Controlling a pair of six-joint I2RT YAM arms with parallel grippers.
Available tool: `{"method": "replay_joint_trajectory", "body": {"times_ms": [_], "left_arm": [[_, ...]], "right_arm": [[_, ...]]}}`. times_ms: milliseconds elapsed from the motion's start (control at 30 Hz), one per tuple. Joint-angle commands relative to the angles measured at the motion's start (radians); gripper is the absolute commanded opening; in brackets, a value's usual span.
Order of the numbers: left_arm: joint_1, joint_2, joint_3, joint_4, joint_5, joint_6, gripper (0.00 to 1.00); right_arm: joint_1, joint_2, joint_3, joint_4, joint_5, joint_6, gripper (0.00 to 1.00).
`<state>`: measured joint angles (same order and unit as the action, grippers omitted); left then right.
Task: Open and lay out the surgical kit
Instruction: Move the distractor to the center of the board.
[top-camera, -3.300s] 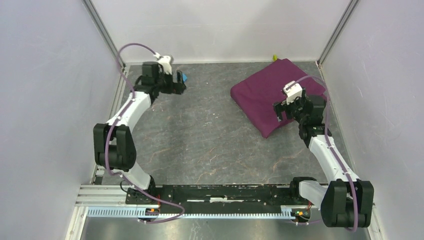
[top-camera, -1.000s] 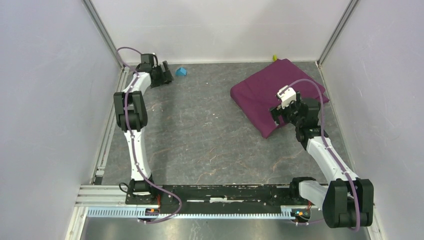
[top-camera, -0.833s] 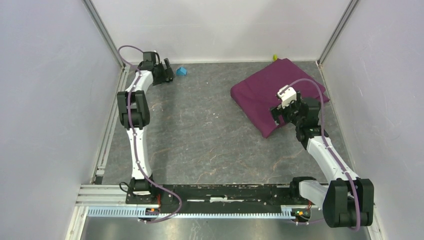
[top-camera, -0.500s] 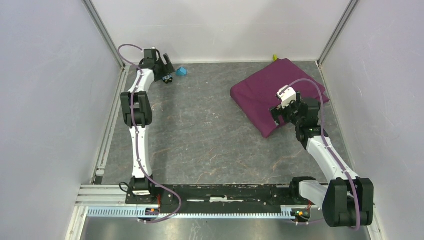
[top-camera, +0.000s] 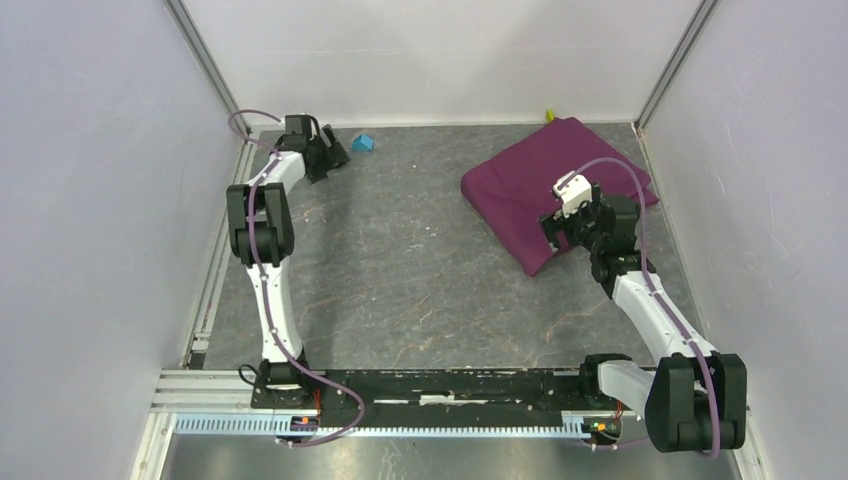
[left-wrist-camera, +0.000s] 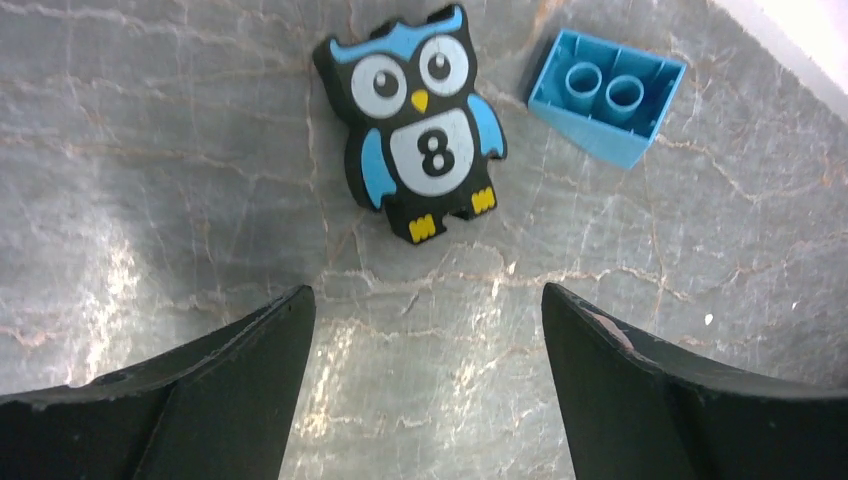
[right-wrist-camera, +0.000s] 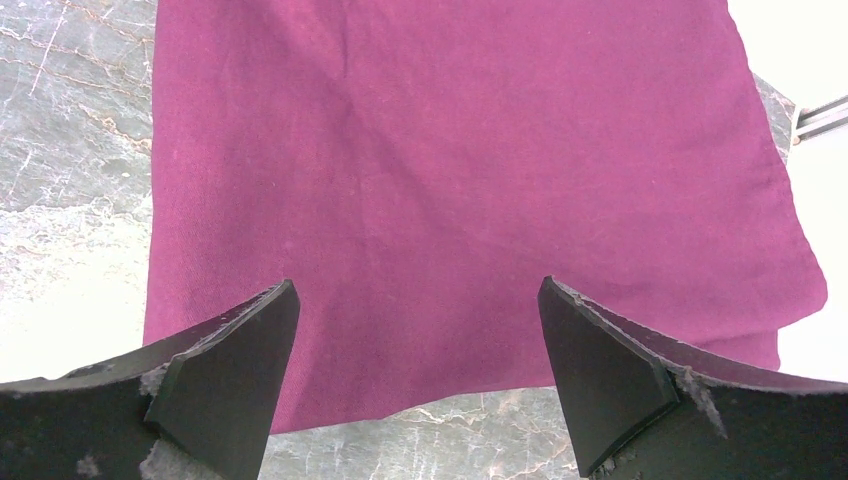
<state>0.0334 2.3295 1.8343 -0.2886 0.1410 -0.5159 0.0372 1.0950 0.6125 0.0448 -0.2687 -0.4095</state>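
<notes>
The surgical kit (top-camera: 548, 180) lies at the far right as a folded purple cloth bundle, wrapped shut with its contents hidden. My right gripper (top-camera: 560, 226) hovers over the bundle's near corner. In the right wrist view the purple cloth (right-wrist-camera: 450, 160) fills the upper frame, and the right gripper (right-wrist-camera: 420, 300) stands open with the cloth's near edge below its jaws. My left gripper (top-camera: 328, 158) reaches into the far left corner. It is open with nothing in it, and bare table shows between the jaws of the left gripper (left-wrist-camera: 423, 292).
A black-and-blue owl figure with an 8 (left-wrist-camera: 420, 120) lies just ahead of the left fingers. A small blue block (left-wrist-camera: 607, 95) (top-camera: 362, 143) sits beside it. A small yellow object (top-camera: 548, 115) rests at the back wall. White enclosure walls stand close on three sides.
The left arm stretched further into the far left corner and lowered towards the table; its wrist has since turned and shifted slightly. The right gripper lowered towards the wrap's near corner, then stayed still.
</notes>
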Motion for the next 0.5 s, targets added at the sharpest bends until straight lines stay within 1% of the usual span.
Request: {"method": "replay_joint_trajectory", "body": {"times_ms": [0,100,233,400,467], "left_arm": [[-0.019,-0.041,-0.089,-0.002,-0.003,-0.039,0.88],[-0.021,0.006,-0.041,-0.017,0.005,-0.056,0.80],[-0.021,0.104,0.098,-0.058,-0.002,-0.072,0.70],[-0.021,0.197,0.259,-0.086,-0.012,-0.075,0.67],[-0.021,0.249,0.373,-0.130,-0.021,-0.074,0.66]], "right_arm": [[-0.003,0.010,0.005,0.029,-0.006,-0.003,0.97],[-0.003,0.010,0.006,0.027,-0.008,0.000,0.97],[-0.005,0.001,0.003,0.027,-0.004,-0.002,0.97],[-0.007,-0.008,0.001,0.027,0.000,-0.005,0.97],[-0.009,-0.008,0.003,0.026,0.000,-0.006,0.97]]}}
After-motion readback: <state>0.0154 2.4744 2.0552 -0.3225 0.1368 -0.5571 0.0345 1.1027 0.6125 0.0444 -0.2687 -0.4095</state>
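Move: The owl lies about 6 cm ahead of the left gripper, 2 cm to its left and 2 cm below it. The blue block stands some 9 cm ahead and 5 cm to the right, about as low; the foot of the back wall runs roughly 14 cm straight ahead, 3 cm down. From the right gripper the owl is about 28 cm ahead, 52 cm to the left and 13 cm lower. Ease the left gripper back about 1 cm, then drive it forward, low over the table, by nearly 5 cm towards the owl, drifting 1 cm right. Draw the fingers in from almost wide open to about two-thirds on the way, and let the left fingertip come against the owl's feet and push along. ##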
